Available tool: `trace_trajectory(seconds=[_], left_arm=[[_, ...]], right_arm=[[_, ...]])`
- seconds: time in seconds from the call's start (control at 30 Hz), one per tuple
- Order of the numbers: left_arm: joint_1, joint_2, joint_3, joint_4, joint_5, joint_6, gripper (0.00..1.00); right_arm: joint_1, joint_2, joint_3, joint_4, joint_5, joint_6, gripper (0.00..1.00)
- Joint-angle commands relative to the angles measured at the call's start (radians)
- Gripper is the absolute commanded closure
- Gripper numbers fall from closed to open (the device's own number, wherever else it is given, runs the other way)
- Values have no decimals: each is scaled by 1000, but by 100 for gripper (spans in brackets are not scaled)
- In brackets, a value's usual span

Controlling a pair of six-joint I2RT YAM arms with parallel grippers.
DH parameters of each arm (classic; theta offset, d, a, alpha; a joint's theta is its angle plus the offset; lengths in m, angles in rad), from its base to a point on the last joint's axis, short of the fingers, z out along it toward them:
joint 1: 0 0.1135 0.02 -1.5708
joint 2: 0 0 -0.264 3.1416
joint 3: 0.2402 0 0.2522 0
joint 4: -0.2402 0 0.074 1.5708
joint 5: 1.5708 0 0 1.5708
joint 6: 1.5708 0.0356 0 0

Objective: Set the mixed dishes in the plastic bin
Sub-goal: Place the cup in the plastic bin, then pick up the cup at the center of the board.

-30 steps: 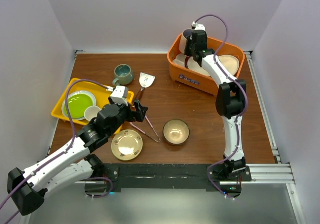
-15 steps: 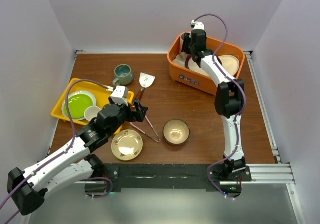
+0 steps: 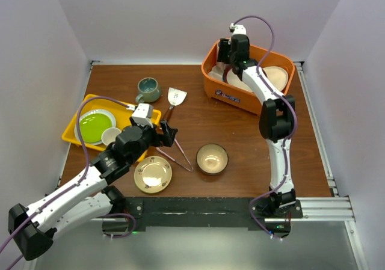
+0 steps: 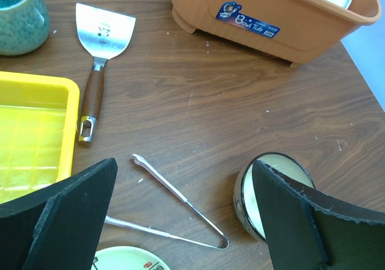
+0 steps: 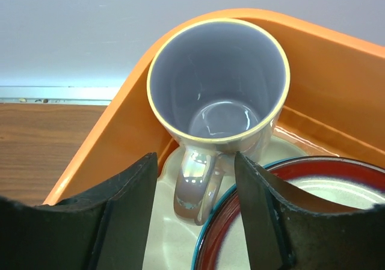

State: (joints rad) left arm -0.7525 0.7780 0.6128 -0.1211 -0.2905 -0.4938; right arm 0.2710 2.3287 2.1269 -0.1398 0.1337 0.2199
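The orange plastic bin stands at the back right. My right gripper hangs over its left corner. In the right wrist view a lavender mug stands upright on a cream plate, beside a brown-rimmed plate. The right gripper is open, its fingers either side of the mug's handle and apart from it. My left gripper is open wide above the table, empty, near the bronze bowl. A teal mug, a lime-green plate, a small cream cup and a cream plate lie on the left.
A yellow tray holds the green plate and the cup. A metal spatula and thin pink tongs lie between the tray and the bowl. Walls enclose the table on three sides.
The right gripper's jaws have spread apart and let go of the lavender mug's handle; the mug now stands in the bin. The left arm has hardly moved.
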Motion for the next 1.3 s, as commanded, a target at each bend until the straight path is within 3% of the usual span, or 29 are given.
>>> trace_trajectory(seconds=[0.0,0.07,0.43,1.03,1.27], left_arm=[[5,-19,1,35,13,6,0],[7,-25,1,31,16,6,0],[7,-59,4,14,80,-3,0],[7,-56,4,8,257,-32,0],[7,-20,-5,31,313,-46,0]], right_arm=[[-7,-124,10,60,-23,-28,38],[-9,-143,-2,60,-28,-37,34],[-7,-281,-108,26,-120,-88,31],[-27,-710,-470,-151,-675,-410,25],[-33,-821,-603,-216,-744,-505,21]])
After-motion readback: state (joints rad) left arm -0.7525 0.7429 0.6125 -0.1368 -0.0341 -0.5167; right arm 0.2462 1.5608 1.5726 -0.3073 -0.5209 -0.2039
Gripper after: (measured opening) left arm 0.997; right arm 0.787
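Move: The purple cup already sits in the bin's far left corner, its middle about 4 cm ahead of the right hand, 1 cm right and 5 cm below; the red-rimmed plate lies some 8 cm back, 8 cm right, 10 cm down. From the left hand the bowl is about 15 cm right, 2 cm back and 18 cm below, the tongs almost straight beneath (2 cm right, 1 cm back). That cup lies 43 cm ahead of it, 22 cm right, 7 cm lower. The cup's handle, loose between the right fingers, comes clear as that hand lifts about 10 cm, then draws back out of the bin some 20 cm towards its near side, still climbing a little, fingers spreading wider and pointing round about 40 degrees counter-clockwise. The left hand, wide open, eases back and right towards the bowl, swinging clockwise. ##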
